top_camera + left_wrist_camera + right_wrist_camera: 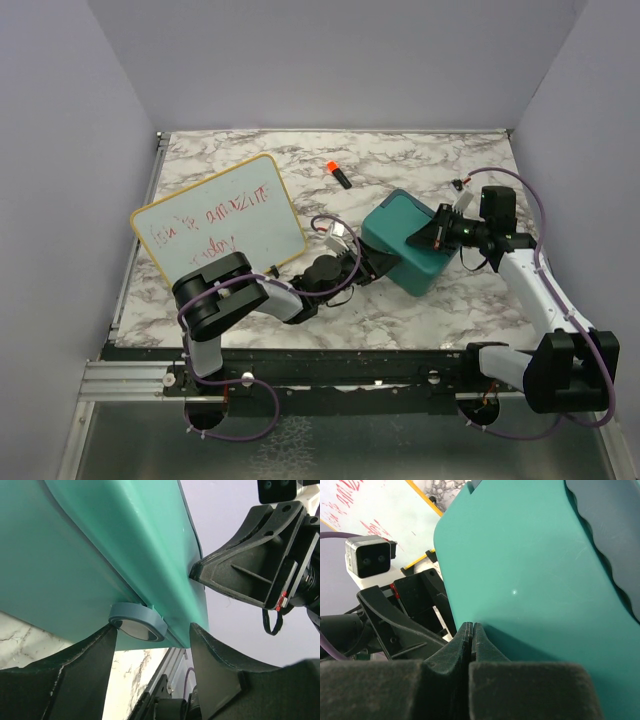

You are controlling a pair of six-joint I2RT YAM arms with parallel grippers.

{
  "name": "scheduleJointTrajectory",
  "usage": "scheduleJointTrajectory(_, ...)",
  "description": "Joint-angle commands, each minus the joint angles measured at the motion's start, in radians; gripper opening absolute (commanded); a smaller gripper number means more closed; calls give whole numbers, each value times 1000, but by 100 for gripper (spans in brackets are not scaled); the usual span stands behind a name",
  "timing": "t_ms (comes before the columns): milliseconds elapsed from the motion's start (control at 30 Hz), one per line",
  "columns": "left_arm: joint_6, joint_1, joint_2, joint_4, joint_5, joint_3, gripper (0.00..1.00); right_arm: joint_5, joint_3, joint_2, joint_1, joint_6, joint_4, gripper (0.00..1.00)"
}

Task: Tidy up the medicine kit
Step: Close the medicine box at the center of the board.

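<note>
The teal medicine kit [395, 232] stands closed right of the table's middle. My left gripper [383, 262] reaches its left side. In the left wrist view the jaws [152, 635] are open and straddle the kit's [100, 555] lower edge, where a blue-grey oval latch [137, 622] sits close to the left finger [85, 670]. My right gripper [438, 233] is shut with nothing in it. Its tips [471, 628] press against the kit's smooth top [530, 580], and they also show touching the kit's edge as the right gripper [200, 572].
A yellow-framed whiteboard [215, 225] with red writing lies at the left. An orange-capped marker [338, 174] lies behind the kit. White walls close in the marble table [420, 150] on the left, back and right.
</note>
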Motion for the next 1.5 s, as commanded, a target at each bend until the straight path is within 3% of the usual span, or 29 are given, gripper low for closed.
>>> scheduleJointTrajectory(0,-45,-2,-4,9,-78,-1,61,46,-40,5,10,-12,-70,1)
scheduleJointTrajectory(567,-30,-1,-48,8,-78,-19,27,49,-56,11,10,-8,-57,1)
scheduleJointTrajectory(1467,-9,-1,-97,8,-84,-18,27,54,-68,29,10,-15,-49,1)
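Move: The box's latch lies just beyond my left fingertips, roughly 1 cm farther forward and 1 cm to the right, level with them and already between the half-open fingers. The closed medicine box's middle is about 5 cm ahead, 5 cm right and 4 cm below my left hand. My right fingertips rest about 5 cm ahead, 5 cm right and 3 cm above it. From my right hand the latch is some 4 cm back, 4 cm left and 3 cm down. I ease my left hand down by about 1 cm and slightly forward onto the latch, tipping it a few degrees, while the fingers close from either side until they stop on the latch. Keeping that pinch, I draw the hand about 0.5 cm left, back and up. My right hand stays put, its shut fingertips still resting on the lid. ##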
